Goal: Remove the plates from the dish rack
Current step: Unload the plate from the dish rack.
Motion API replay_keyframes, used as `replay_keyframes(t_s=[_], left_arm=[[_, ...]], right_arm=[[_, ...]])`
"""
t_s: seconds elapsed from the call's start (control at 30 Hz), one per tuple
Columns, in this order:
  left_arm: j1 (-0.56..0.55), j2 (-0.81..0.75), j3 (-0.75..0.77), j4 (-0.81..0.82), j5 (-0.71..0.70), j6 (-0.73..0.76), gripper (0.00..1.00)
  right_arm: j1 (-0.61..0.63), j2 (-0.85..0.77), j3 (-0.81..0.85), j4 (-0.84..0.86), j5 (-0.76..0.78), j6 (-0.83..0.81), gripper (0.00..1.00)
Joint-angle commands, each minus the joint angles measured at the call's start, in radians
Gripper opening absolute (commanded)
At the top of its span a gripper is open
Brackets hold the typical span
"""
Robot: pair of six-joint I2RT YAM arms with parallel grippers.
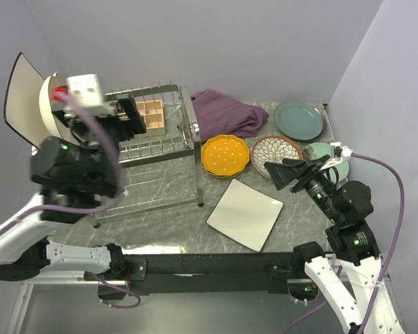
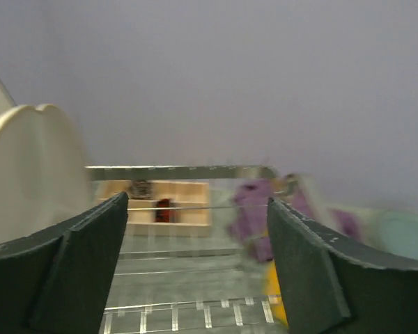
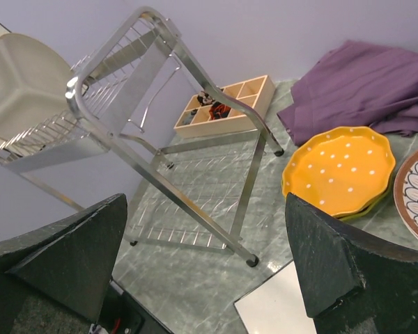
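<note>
The silver dish rack [image 1: 168,142] stands at the left. Its upper tier holds a white square plate with a dark rim [image 1: 22,97] and a cream round plate [image 1: 47,104] at the far left end. My left gripper [image 1: 134,117] hovers over the upper tier, open and holding nothing. In the left wrist view the cream plate [image 2: 28,174] is left of the fingers [image 2: 76,264]. My right gripper [image 1: 277,174] is open above the table, right of the rack. On the table lie a white square plate [image 1: 245,214], an orange dotted plate [image 1: 225,154], a brown-patterned plate [image 1: 275,149] and a teal-green plate [image 1: 299,120].
A purple cloth [image 1: 226,111] is bunched at the back behind the orange plate. A small wooden compartment box [image 1: 151,115] sits behind the rack. A pale green plate [image 1: 329,156] lies under my right arm. Walls close in at left, back and right.
</note>
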Motion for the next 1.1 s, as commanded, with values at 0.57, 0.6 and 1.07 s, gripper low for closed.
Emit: replay_keyframes(t_s=[0.57, 0.6, 1.07], left_arm=[[0.122, -0.098, -0.071, 0.216, -0.297, 0.393, 0.62], [0.128, -0.103, -0.071, 0.161, -0.300, 0.373, 0.62], [0.191, -0.191, -0.203, 0.037, -0.279, 0.239, 0.56]], right_arm=[[0.007, -0.068, -0.019, 0.016, 0.097, -0.028, 1.00], [0.009, -0.070, -0.020, 0.016, 0.097, -0.028, 1.00], [0.009, -0.078, -0.019, 0.006, 0.122, -0.043, 1.00]])
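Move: The cream divided plate, upright in the rack's top tier, has its middle about 14 cm to the left of the left hand, 9 cm ahead and 5 cm lower. The black-rimmed square plate stands some 7 cm farther left of it and 2 cm farther out; the rack's right end lies about 15 cm right of the hand, 12 cm ahead and 18 cm below. From the right hand the cream plate is roughly 47 cm left, 11 cm ahead and 14 cm up. Sweep the empty left hand about 10 cm to the left above the front of the rack towards the cream divided plate, drawing back a touch, then let it sink some 3 cm late on, still short of the plate. Meanwhile the wrist swings about 20 degrees counter-clockwise and tips and rolls slightly, left side up, to aim the fingers at the plate's near edge, while they narrow from nearly wide open to a bit over half. ##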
